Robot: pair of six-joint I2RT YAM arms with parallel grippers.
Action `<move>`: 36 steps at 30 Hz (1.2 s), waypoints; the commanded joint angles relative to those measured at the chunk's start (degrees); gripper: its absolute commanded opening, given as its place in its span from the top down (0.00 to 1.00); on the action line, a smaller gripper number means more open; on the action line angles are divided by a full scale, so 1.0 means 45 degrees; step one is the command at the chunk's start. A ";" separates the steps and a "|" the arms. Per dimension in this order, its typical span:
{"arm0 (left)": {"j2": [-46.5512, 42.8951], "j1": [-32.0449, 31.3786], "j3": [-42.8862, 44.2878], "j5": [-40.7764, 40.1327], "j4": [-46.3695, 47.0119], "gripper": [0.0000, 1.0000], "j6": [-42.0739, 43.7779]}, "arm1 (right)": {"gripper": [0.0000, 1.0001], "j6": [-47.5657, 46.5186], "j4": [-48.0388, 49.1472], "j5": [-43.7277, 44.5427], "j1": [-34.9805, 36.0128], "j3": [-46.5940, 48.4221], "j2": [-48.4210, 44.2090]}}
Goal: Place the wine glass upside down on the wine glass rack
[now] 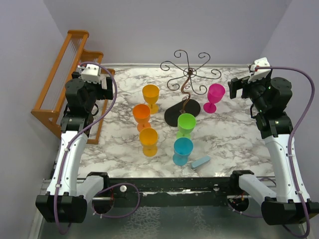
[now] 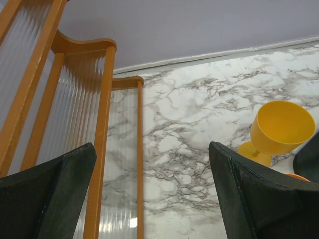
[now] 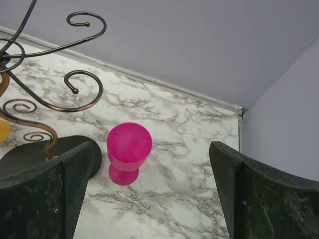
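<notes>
Several coloured plastic wine glasses stand upright on the marble table around the wine glass rack (image 1: 187, 82), a dark wire tree on a black oval base (image 1: 182, 113). A magenta wine glass (image 1: 215, 97) is to its right and a yellow one (image 1: 150, 95) to its left. My right gripper (image 1: 239, 87) hovers open just right of the magenta glass (image 3: 128, 147), holding nothing. In its wrist view the right gripper (image 3: 153, 145) looks down past the rack's curled arms (image 3: 75, 89). My left gripper (image 1: 107, 85) is open and empty near the table's left edge, and its wrist view (image 2: 152, 149) shows the yellow glass (image 2: 281, 130) to the right.
An orange-brown wooden stepped rack (image 1: 62, 74) stands against the left wall, close to the left gripper (image 2: 102, 124). Orange (image 1: 141, 115), amber (image 1: 148, 139), green (image 1: 186, 124) and cyan (image 1: 183, 150) glasses crowd the table's middle. A small light-blue piece (image 1: 201, 162) lies near the front edge.
</notes>
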 commanded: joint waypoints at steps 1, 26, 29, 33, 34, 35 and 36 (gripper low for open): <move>-0.0276 0.0093 0.0099 -0.0164 0.0192 0.01 -0.0062 | 0.00 0.0070 0.0120 -0.0234 -0.0099 -0.0138 -0.0196; 0.0254 0.0054 0.0414 0.4245 0.0037 0.01 0.0122 | 0.01 -0.3856 -0.3511 -0.4320 -0.0099 0.1680 0.0363; 0.0478 0.0001 0.0435 0.4857 0.0057 0.01 0.0113 | 0.00 -0.4136 -0.4274 -0.4856 -0.0099 0.1628 0.0430; 0.0707 -0.0118 0.0382 0.4968 0.0033 0.01 0.0116 | 0.01 -0.2823 -0.3281 -0.3265 -0.0099 0.0532 0.0132; 0.0774 -0.0139 0.0369 0.4978 0.0038 0.01 0.0092 | 0.00 -0.2315 -0.2819 -0.2545 -0.0099 0.0227 0.0117; 0.0832 -0.0151 0.0347 0.4987 0.0034 0.01 0.0062 | 0.01 -0.1881 -0.2373 -0.1918 -0.0089 -0.0006 0.0120; 0.0881 -0.0160 0.0337 0.4983 0.0048 0.01 0.0024 | 0.01 -0.1428 -0.1990 -0.1361 -0.0097 -0.0211 0.0196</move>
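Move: The pink wine glass stands about 16 cm ahead of the right hand, 7 cm to its left and 28 cm below. The rack's base is some 13 cm ahead and 20 cm left of that hand, the green glass about 4 cm ahead and 20 cm left. The far yellow glass lies roughly 13 cm ahead of the left hand, 19 cm right and 27 cm below; the orange glass is about 5 cm ahead and 15 cm right of that hand. Towards the pink glass the open right hand swings about 4 cm left, easing back 3 cm and then sinking 3 cm, while its wrist turns counter-clockwise nearly 20 degrees, tipping down with its left side dipping. Towards the yellow and orange glasses the open left hand sweeps right, turning clockwise and sinking slightly late on. Neither touches anything. ##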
